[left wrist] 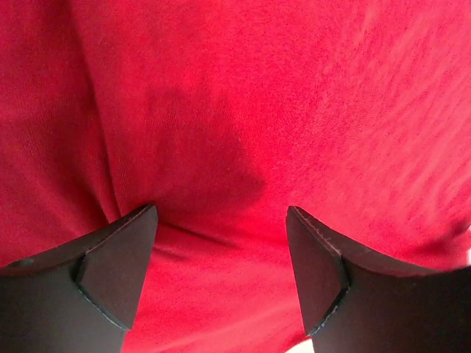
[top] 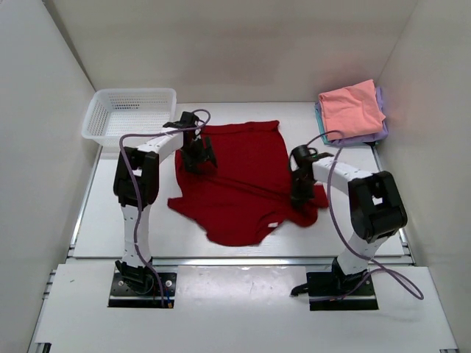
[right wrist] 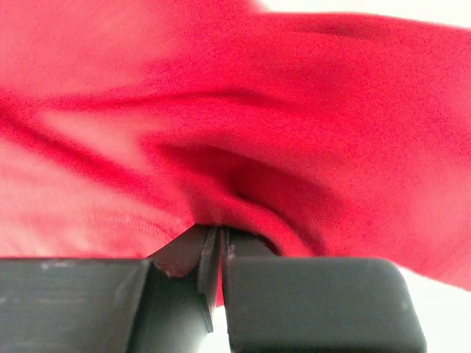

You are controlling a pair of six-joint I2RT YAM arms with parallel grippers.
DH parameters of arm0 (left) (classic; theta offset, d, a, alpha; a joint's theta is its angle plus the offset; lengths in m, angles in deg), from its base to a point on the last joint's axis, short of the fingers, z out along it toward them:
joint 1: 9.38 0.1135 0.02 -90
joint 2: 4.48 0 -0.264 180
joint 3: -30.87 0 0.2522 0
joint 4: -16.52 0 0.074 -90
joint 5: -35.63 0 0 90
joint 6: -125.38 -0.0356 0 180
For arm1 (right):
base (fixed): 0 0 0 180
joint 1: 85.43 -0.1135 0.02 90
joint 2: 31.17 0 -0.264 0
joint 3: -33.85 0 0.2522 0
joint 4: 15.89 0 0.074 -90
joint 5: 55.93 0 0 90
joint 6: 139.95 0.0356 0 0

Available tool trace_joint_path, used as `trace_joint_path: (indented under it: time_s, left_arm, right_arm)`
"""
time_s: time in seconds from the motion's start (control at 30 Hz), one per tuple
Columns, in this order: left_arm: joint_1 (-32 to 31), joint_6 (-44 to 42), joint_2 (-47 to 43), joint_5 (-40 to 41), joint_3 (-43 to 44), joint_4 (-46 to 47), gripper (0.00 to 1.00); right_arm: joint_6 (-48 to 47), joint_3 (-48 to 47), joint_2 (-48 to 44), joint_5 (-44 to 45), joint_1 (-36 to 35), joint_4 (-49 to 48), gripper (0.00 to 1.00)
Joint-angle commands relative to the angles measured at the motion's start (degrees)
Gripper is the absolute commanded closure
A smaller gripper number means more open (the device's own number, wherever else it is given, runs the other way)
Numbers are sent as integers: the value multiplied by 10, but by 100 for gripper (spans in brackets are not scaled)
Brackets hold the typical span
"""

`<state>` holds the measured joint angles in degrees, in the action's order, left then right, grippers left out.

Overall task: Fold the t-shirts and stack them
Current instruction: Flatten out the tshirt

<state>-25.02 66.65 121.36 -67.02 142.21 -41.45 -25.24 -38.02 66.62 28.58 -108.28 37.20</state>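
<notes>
A large dark red t-shirt lies spread and rumpled in the middle of the table. My left gripper is over its left part, pressed down on the cloth. In the left wrist view that gripper is open, with red fabric filling the gap and nothing pinched. My right gripper is at the shirt's right edge. In the right wrist view it is shut on a bunched fold of the red shirt. A folded stack sits at the back right: salmon pink on top, lavender below, a teal edge.
A white mesh basket stands at the back left, just beyond the left arm. White walls enclose the table on the left, right and back. The table's front edge rail runs just below the shirt's hem.
</notes>
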Motion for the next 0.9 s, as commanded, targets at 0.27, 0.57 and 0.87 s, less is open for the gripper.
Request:
trace_joint_path:
  time_s: [0.27, 0.57, 0.87]
  left_arm:
    - [-16, 22, -166, -15, -219, -8, 17]
    - [-12, 90, -248, -55, -195, 39, 15]
    - [75, 88, -275, -1, -195, 17, 16]
  right_arm:
    - [-85, -185, 117, 191, 170, 79, 100]
    - [-121, -299, 57, 222, 111, 138, 79]
    - [-13, -135, -81, 78, -85, 139, 65]
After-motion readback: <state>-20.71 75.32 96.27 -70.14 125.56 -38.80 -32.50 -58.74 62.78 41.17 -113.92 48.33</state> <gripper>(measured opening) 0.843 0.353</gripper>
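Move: The right hand still pinches the t-shirt's collar side; the spot it is taken to, on the table between the right sleeve and the folded stack, lies about 12 cm ahead and 13 right. The right sleeve is about 7 cm right and 2 ahead, the collar tag 8 left and 7 back. Open left fingers rest on the shirt's hem side, directly below; the left sleeve is 13 cm back and 8 left. Forward and to the right, the right hand drags the pinched cloth low over the table some 18 cm, then opens its fingers partly, rises about 10 cm and swings back left over the shirt. Meanwhile the left hand, fingers open and pressing on the cloth, draws the hem side back about 12 cm, then lifts off and rises forward and slightly left. ##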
